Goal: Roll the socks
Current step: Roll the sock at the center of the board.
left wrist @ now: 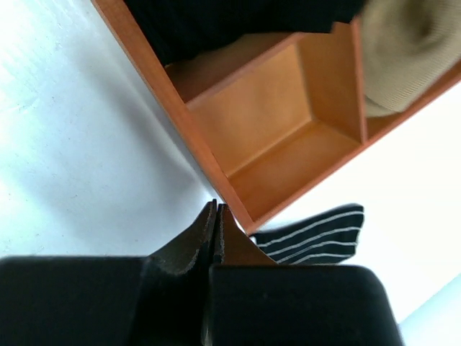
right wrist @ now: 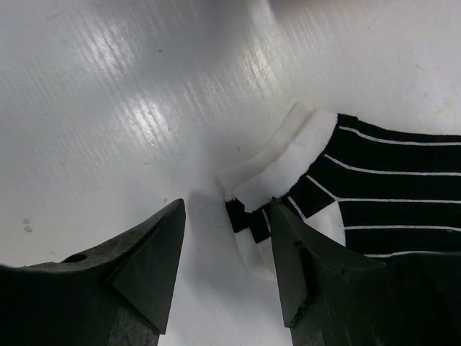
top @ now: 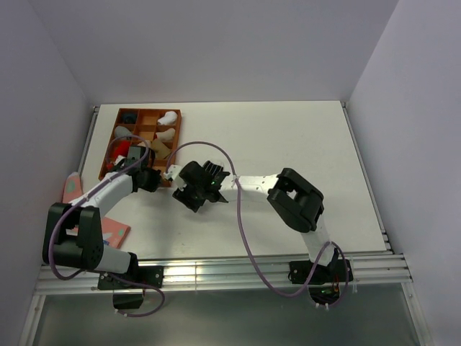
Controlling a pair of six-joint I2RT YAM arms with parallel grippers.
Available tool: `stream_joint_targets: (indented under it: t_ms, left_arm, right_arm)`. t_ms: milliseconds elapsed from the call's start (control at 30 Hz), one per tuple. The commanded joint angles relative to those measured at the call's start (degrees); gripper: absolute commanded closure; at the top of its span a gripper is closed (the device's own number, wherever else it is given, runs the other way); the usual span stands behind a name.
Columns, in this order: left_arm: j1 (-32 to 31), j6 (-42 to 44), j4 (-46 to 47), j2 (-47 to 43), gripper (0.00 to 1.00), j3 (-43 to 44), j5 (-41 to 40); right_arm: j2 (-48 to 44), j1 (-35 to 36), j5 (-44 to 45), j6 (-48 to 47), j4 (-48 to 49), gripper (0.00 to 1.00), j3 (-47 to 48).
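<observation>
A black sock with thin white stripes (right wrist: 392,184) lies flat on the white table, its white cuff (right wrist: 288,155) toward my right gripper (right wrist: 227,216). That gripper is open and low over the table. The cuff's corner lies between the fingers, next to the right fingertip (right wrist: 284,223), with no grip on it. In the left wrist view the striped sock (left wrist: 317,234) shows just past the corner of the orange tray (left wrist: 252,122). My left gripper (left wrist: 216,210) is shut on nothing at that corner. A tan sock (left wrist: 403,58) sits in a tray compartment.
The compartment tray (top: 109,144) at the back left holds white, red and tan (top: 160,149) bundles. A pink sock (top: 115,231) lies by the left arm's base. My left gripper (top: 153,179) and right gripper (top: 189,196) are close together at the tray's near corner.
</observation>
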Motion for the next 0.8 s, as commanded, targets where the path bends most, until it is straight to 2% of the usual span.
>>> stream_joint_targets:
  t_ms: [0, 100, 300, 400, 533, 633, 733, 767]
  left_arm:
    - [-0.19, 1.67, 1.69, -3.68, 0.96, -0.40, 0.02]
    - [-0.19, 2.38, 0.99, -5.35, 0.96, -0.67, 0.02]
    - [-0.37, 5.45, -0.24, -8.52, 0.95, -0.58, 0.02]
    - [-0.81, 6.86, 0.54, -10.01, 0.95, -1.54, 0.19]
    - [-2.30, 8.70, 4.23, -11.42, 0.96, -4.09, -0.68]
    - [-5.45, 8.45, 9.50, -13.52, 0.95, -7.33, -3.75]
    - [-10.28, 6.95, 15.03, -14.58, 0.95, -11.54, -6.48]
    - [-11.34, 6.78, 17.14, -14.67, 0.94, -12.87, -7.97]
  right_arm:
    - [1.88, 0.12, 1.24, -1.05, 1.47, 0.43, 1.73]
    - [2.49, 0.12, 1.33, -1.49, 1.47, 0.43, 1.20]
    - [1.62, -0.05, 0.45, -4.13, 0.42, 0.51, -0.91]
    - [1.27, -0.58, -3.05, -5.45, -2.92, 0.59, -1.00]
    - [-0.83, -1.55, -9.29, -8.69, -8.54, 0.71, -1.44]
    - [-4.17, -2.60, -14.04, -13.17, -12.40, 0.75, -3.01]
    - [-5.85, -4.88, -22.38, -16.51, -19.96, 0.76, -2.58]
    - [-5.68, -5.50, -27.71, -19.57, -25.20, 0.76, -2.06]
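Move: The striped sock's near end lies almost between the open right fingers, about 1 cm ahead, 1 cm to the right and 2 cm below. The sock's middle is roughly 6 cm ahead and 6 cm to the right. From that hand, the box's near right corner is some 4 cm ahead and 6 cm left. For the left hand, the sock's middle lies about 17 cm to the right, level fore and aft and 4 cm lower. Dip the right gripper about 1 cm over the sock's near end and close the fingers on it. Then drag it low over the table, back and right about 5 cm, turning the wrist some 15 degrees counter-clockwise. Meanwhile raise the shut left gripper about 4 cm beside the box's corner, then ease it right and back, sinking slightly. ##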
